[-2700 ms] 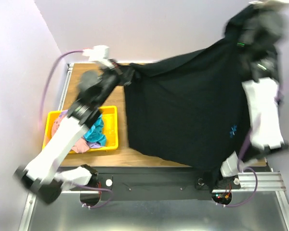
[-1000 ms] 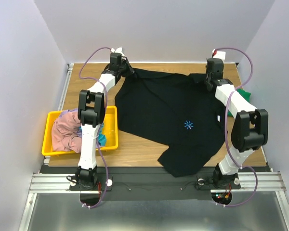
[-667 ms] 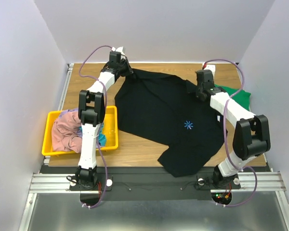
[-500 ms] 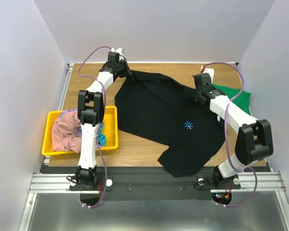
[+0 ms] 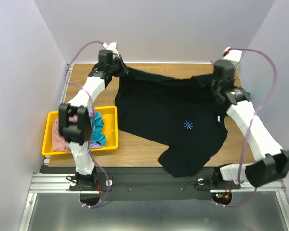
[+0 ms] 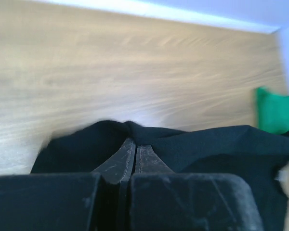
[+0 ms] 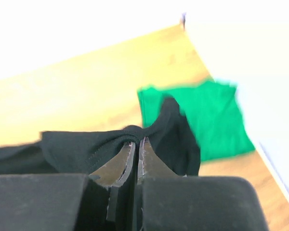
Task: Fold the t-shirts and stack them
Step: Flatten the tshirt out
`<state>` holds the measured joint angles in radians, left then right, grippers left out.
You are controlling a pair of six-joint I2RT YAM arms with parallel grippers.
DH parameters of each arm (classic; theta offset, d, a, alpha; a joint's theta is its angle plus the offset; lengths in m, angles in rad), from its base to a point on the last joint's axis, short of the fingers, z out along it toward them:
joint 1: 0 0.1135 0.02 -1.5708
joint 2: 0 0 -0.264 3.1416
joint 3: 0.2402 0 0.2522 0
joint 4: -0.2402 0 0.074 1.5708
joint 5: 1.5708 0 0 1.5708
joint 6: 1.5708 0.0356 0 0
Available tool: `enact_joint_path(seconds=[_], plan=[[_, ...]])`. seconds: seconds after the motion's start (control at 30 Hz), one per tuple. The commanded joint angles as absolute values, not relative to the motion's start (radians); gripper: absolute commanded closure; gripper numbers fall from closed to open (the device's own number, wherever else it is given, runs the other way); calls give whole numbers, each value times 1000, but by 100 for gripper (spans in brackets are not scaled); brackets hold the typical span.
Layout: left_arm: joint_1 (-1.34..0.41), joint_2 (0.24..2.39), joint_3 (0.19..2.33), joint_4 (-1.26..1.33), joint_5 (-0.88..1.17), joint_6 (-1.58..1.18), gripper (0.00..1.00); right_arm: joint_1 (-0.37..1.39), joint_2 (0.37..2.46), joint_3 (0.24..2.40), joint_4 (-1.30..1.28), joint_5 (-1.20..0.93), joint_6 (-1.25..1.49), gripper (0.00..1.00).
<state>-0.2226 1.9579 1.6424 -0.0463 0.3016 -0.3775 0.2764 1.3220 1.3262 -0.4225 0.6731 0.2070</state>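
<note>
A large black t-shirt point(image 5: 173, 120) with a small blue chest logo point(image 5: 188, 125) lies spread over the middle of the table, its far edge lifted. My left gripper point(image 5: 121, 72) is shut on the shirt's far left corner point(image 6: 111, 132). My right gripper point(image 5: 216, 83) is shut on the shirt's far right edge point(image 7: 111, 137), raised above the table. A green t-shirt point(image 7: 202, 118) lies on the table at the far right, mostly hidden by my right arm in the top view. Pink point(image 5: 58, 139) and teal point(image 5: 98, 132) tees lie in the bin.
A yellow plastic bin point(image 5: 112, 126) stands at the left of the wooden table point(image 5: 135, 149). Purple walls close in the back and sides. A black rail point(image 5: 149, 179) runs along the near edge by the arm bases.
My right gripper has lifted and swung back toward the far right with the shirt's edge. My left arm has raised and shifted left, still holding its corner. The shirt's far edge is stretched.
</note>
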Motion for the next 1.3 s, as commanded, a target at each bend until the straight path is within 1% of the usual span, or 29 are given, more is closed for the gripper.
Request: enact_joint_path(seconds=[0.0,0.13,0.2,0.23,0.3,0.33,0.43,0.5,0.6,0.7,0.8,0.9,1.0,1.1,1.2,1.27], plan=[[-261,1660,1582,57,197,-388,100,275,1198,1468,-382,710,131,100],[-317,1432,1537,15,105,-364,100,275,1126,1607,-383,649,68,100],[-365,1355,1519,11,51,-359,100,275,1100,1658,-382,621,58,99],[-379,1279,1505,9,40,-351,100,275,1076,1679,-383,573,52,99],[-431,1205,1487,8,8,-339,100,275,1055,1741,-385,494,41,100],[-448,1137,1480,8,8,-336,100,275,1036,1759,-384,471,34,99],[-486,1031,1463,9,8,-331,100,275,1023,1836,-385,428,20,100],[-498,997,1468,6,21,-328,100,273,1025,1879,-385,414,17,100],[-511,950,1488,2,98,-322,100,275,1035,1979,-385,391,14,100],[-512,898,1511,-21,245,-331,100,275,1061,2100,-384,345,11,100],[-514,842,1509,-21,294,-347,100,275,1106,2241,-383,301,11,100],[-512,798,1493,-18,299,-360,100,275,1140,2357,-383,244,11,100],[-515,756,1467,-14,325,-374,100,275,1166,2405,-382,195,35,100],[-514,746,1439,-6,342,-391,100,275,1173,2392,-380,170,40,99],[-514,752,1395,26,328,-408,100,276,1203,2361,-373,204,23,100],[-514,758,1327,47,299,-426,100,273,1238,2327,-367,267,9,100]])
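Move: Both my hands still pinch the black t-shirt's far edge. Its body lies spread below, its middle some 19 cm back, 30 cm right and 18 cm below my left hand; from my right hand, that middle is about 3 cm back, 26 cm left and 26 cm down. The yellow bin sits roughly 25 cm back, 27 cm left and 16 cm down from my left hand; the green t-shirt is about 8 cm ahead, 15 cm right and 28 cm down from my right. I whip the black t-shirt up and back towards myself with both hands, fast at first and easing off at the top. My left hand goes about 40 cm back and nearly as far up, my right some 45 cm up and 25 cm back. Both wrists tip the fingers steeply upward, and both grips stay shut on the cloth. ##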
